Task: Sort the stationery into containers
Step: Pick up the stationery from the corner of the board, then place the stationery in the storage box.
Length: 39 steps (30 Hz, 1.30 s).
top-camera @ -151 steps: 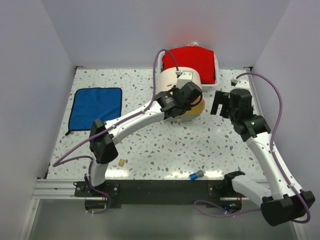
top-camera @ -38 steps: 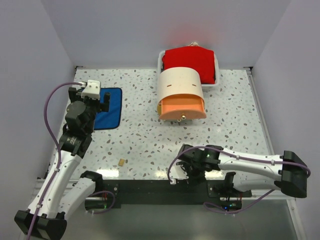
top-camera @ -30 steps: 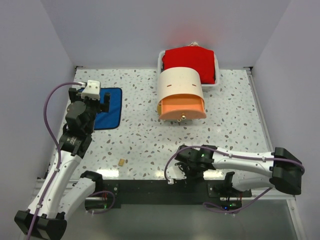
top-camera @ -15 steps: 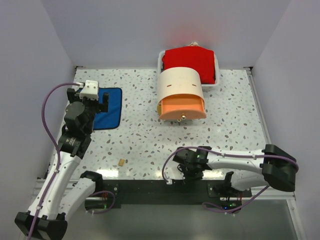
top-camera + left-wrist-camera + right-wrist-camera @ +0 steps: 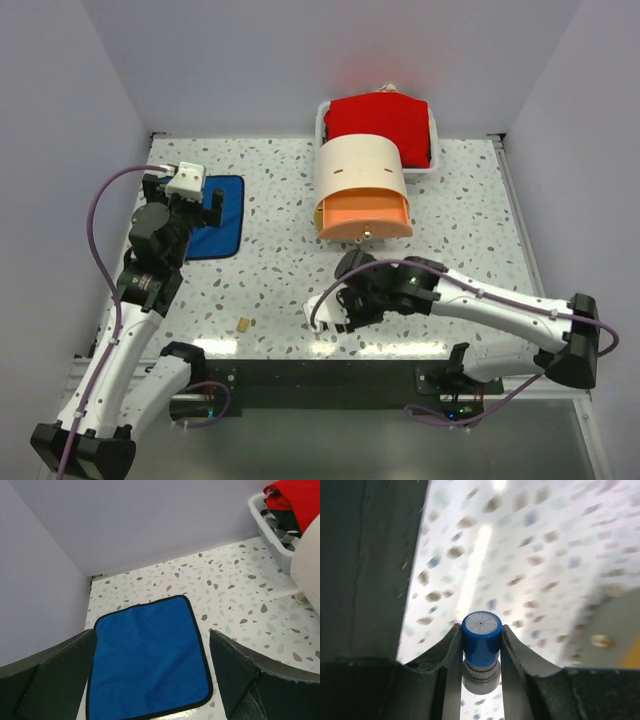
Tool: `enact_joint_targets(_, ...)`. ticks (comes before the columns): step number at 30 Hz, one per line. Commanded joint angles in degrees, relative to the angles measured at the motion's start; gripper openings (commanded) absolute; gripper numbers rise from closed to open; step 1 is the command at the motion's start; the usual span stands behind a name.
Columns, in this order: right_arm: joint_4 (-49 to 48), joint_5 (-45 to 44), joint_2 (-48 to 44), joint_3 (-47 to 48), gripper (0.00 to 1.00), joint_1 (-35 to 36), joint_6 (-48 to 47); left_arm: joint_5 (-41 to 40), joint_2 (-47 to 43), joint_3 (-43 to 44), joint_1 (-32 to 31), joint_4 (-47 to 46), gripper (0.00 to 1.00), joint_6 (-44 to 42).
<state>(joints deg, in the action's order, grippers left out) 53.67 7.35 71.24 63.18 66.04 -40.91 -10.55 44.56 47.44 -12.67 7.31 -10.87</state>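
Observation:
My right gripper (image 5: 481, 630) is shut on the blue-grey cap piece (image 5: 481, 642), blue end towards the camera, and holds it above the speckled table. In the top view the right gripper (image 5: 347, 302) hangs in front of the cream half-cylinder unit (image 5: 360, 170), whose yellow-orange drawer (image 5: 365, 214) with its gold knob (image 5: 366, 233) stands pulled out; the cap is hidden there. A tan eraser block (image 5: 242, 324) lies near the table's front edge. My left gripper (image 5: 185, 203) is open and empty over the blue cloth (image 5: 150, 665).
A white tray (image 5: 435, 150) with a red cloth (image 5: 380, 118) stands behind the unit, and shows in the left wrist view (image 5: 260, 517). The blue cloth (image 5: 222, 225) lies at the far left. Purple-grey walls enclose the table (image 5: 470, 230).
My right gripper has lifted from the table's front edge and moved left and back towards the drawer, with the cap held in it. The left arm has barely moved.

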Motion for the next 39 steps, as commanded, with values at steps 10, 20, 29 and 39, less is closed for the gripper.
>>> enact_joint_targets(10, -32.20, 9.96, -7.61, 13.64, 0.00, -20.06, 18.75, 3.95, 6.68, 2.48, 0.45, 7.09, 0.96, -8.11)
enact_joint_targets(20, -47.59, 12.59, -1.81, 8.64, 0.00, -30.18, 24.20, 5.89, 6.86, 4.68, 0.45, 10.97, 0.96, -5.74)
enact_joint_targets(29, -57.18, 14.88, 1.79, 1.78, 0.00, -32.90, 27.54, 7.29, 7.39, 5.38, 0.63, 12.38, 0.96, -5.65)
enact_joint_targets(39, -59.82, 16.81, 5.13, -0.95, 0.05, -32.99, 28.95, 7.03, 8.44, 4.15, 0.71, 12.11, 0.96, -6.61)
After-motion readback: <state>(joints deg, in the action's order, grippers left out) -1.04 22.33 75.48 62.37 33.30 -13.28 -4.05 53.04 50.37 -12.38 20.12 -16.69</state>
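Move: The right hand already holds the blue-capped stationery, well clear of the board. The open orange drawer it is carried to has its middle about 23 cm ahead, 4 cm to the right and 4 cm lower; the rounded cabinet body rises some 10 cm beyond that drawer. A small tan block lies on the board about 24 cm left, roughly level with this hand. From the left hand, the drawer is about 38 cm right, 4 cm ahead and 20 cm below. Carrying the blue-capped stationery in a steady pinch, the right hand swings up and forward in an arc, cresting about 22 cm higher, then sinks some 9 cm towards the left part of the open orange drawer, ending about 21 cm farther forward. Its wrist rolls from pointing down to nearly level, fingers aimed forward-left. The left hand, empty and open, sinks and tips downward. ##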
